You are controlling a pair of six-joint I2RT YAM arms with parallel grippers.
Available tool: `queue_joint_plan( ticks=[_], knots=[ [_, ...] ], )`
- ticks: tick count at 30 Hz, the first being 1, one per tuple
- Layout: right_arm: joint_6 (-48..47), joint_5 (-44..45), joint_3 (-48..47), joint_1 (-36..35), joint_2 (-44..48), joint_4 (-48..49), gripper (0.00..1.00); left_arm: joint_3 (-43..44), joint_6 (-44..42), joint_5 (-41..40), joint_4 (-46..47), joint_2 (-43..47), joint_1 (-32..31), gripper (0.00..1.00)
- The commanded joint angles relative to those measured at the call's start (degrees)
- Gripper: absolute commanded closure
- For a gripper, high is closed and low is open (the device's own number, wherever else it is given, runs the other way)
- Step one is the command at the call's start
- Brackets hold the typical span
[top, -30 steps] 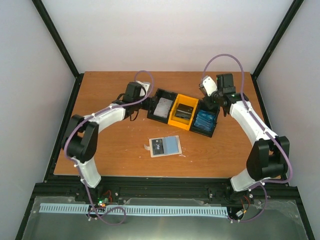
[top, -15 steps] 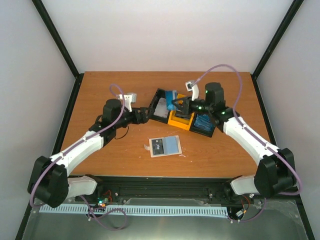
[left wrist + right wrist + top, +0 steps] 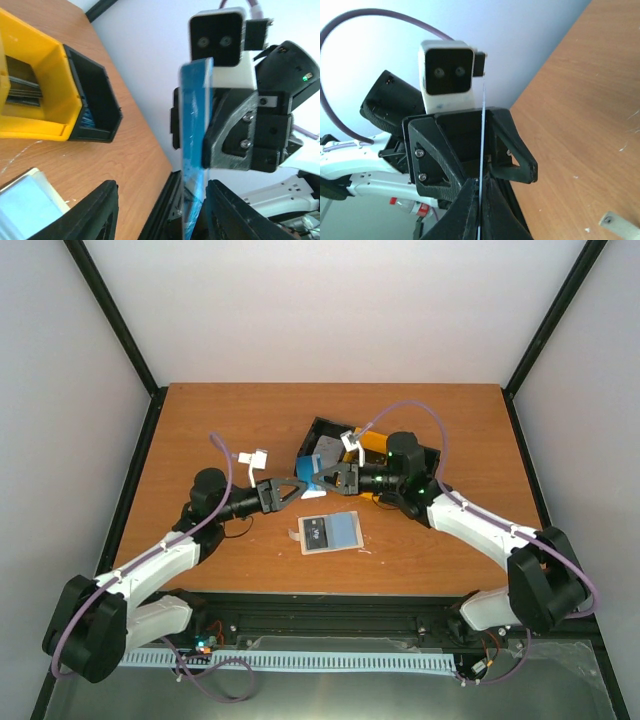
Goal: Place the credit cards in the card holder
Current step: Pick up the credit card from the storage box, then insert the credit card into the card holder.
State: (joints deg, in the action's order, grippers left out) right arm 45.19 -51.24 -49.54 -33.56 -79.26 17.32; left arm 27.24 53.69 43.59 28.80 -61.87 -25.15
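My right gripper [image 3: 322, 478] is shut on a blue credit card [image 3: 315, 474], held on edge above the table in front of the tray. In the left wrist view the card [image 3: 196, 145] stands upright between my left gripper's [image 3: 162, 215] open jaws, close against the right-hand finger [image 3: 235, 212]. The right wrist view shows the card edge-on [image 3: 482, 130], pinched in my right gripper [image 3: 479, 200], with the left gripper's fingers either side of it. The card holder [image 3: 330, 532] lies flat on the table below both grippers, showing dark and pale blue faces; its corner [image 3: 27, 200] appears in the left wrist view.
The black-and-yellow tray [image 3: 322, 432] sits behind the grippers, partly hidden by the right arm. Its yellow compartment [image 3: 47, 75] holds dark cards, and the black end compartment [image 3: 97, 95] holds blue ones. Black frame rails run along the table's edges.
The right gripper lifted a blue card from the tray and carried it left and forward. The left gripper drew back toward the table's middle, and its jaws have narrowed around the card.
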Motion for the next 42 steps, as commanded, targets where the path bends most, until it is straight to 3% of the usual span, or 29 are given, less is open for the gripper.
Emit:
queue_joint_plan(
  ticks=[1, 4, 9, 10, 12, 15, 18, 21, 27, 36, 42],
  knots=[
    [2.7, -2.2, 1.6, -1.6, -0.5, 3.2, 0.97, -0.1, 3.4, 3.8, 8.2, 0.4, -0.3, 0.54],
    [2.9, -2.4, 2.0, -2.1, -1.2, 3.3, 0.97, 0.1, 3.1, 4.4, 8.3, 0.5, -0.3, 0.63],
    [2.7, -2.6, 2.5, -2.3, -2.8, 3.9, 0.97, -0.4, 3.0, 4.5, 8.0, -0.6, -0.2, 0.89],
    [2.1, -2.7, 3.0, -2.3, -2.7, 3.9, 0.95, -0.7, 2.8, 4.2, 7.8, -0.5, -0.3, 0.94],
    [0.4, -1.4, 4.3, -2.3, -1.7, 2.5, 0.81, -1.0, 1.8, 2.9, 5.9, -0.1, -0.3, 0.99],
    [-5.4, 6.7, 5.5, -2.2, 1.7, -6.5, 0.62, -1.1, 0.0, 0.2, 1.1, 0.1, -0.3, 0.99],
    [-10.9, 18.4, 7.0, -2.2, 5.3, -17.0, 0.55, -2.0, 0.1, -6.9, -4.7, -1.0, -3.1, 0.99],
    [-13.4, 28.1, 10.6, -2.3, 8.6, -23.0, 0.51, -2.4, 2.1, -14.8, -8.3, -5.3, -8.4, 0.99],
    [-16.7, 42.5, 15.6, -3.2, 10.5, -31.3, 0.51, -4.4, 10.5, -21.6, -2.5, -15.3, -15.6, 0.99],
    [-21.0, 45.5, 14.3, -4.5, 1.8, -31.5, 0.51, -2.0, 14.2, -28.4, -1.6, -23.3, -18.3, 0.99],
    [-22.9, 42.5, 12.9, -4.6, -3.0, -30.5, 0.52, 0.1, 15.1, -27.9, -0.1, -28.1, -18.3, 0.99]
  ],
)
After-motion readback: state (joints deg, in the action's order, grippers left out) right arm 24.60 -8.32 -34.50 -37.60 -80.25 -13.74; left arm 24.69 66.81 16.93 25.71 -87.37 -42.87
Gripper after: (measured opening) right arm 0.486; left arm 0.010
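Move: Just ahead of the half-open left hand, roughly 2 cm forward, 2 cm to its right and 2 cm above, is the blue credit card, lying flat in the right hand's shut fingers; its middle is about 1 cm forward and 1 cm left of the right hand. From the left hand, the card holder lies 2 cm back, 8 cm right and 22 cm down, the black bin 19 cm forward, 6 cm right and 21 cm down. Shutting on the blue card from the left, the left hand rises slightly as the right sinks a little; then the right fingers open about halfway and let go. The left carries the card down nearly 20 cm towards the card holder, drifting right and tipping its fingers down. The empty right hand drops over 20 cm and backs off 12 cm to the right, fingers turning some 50 degrees downward. ##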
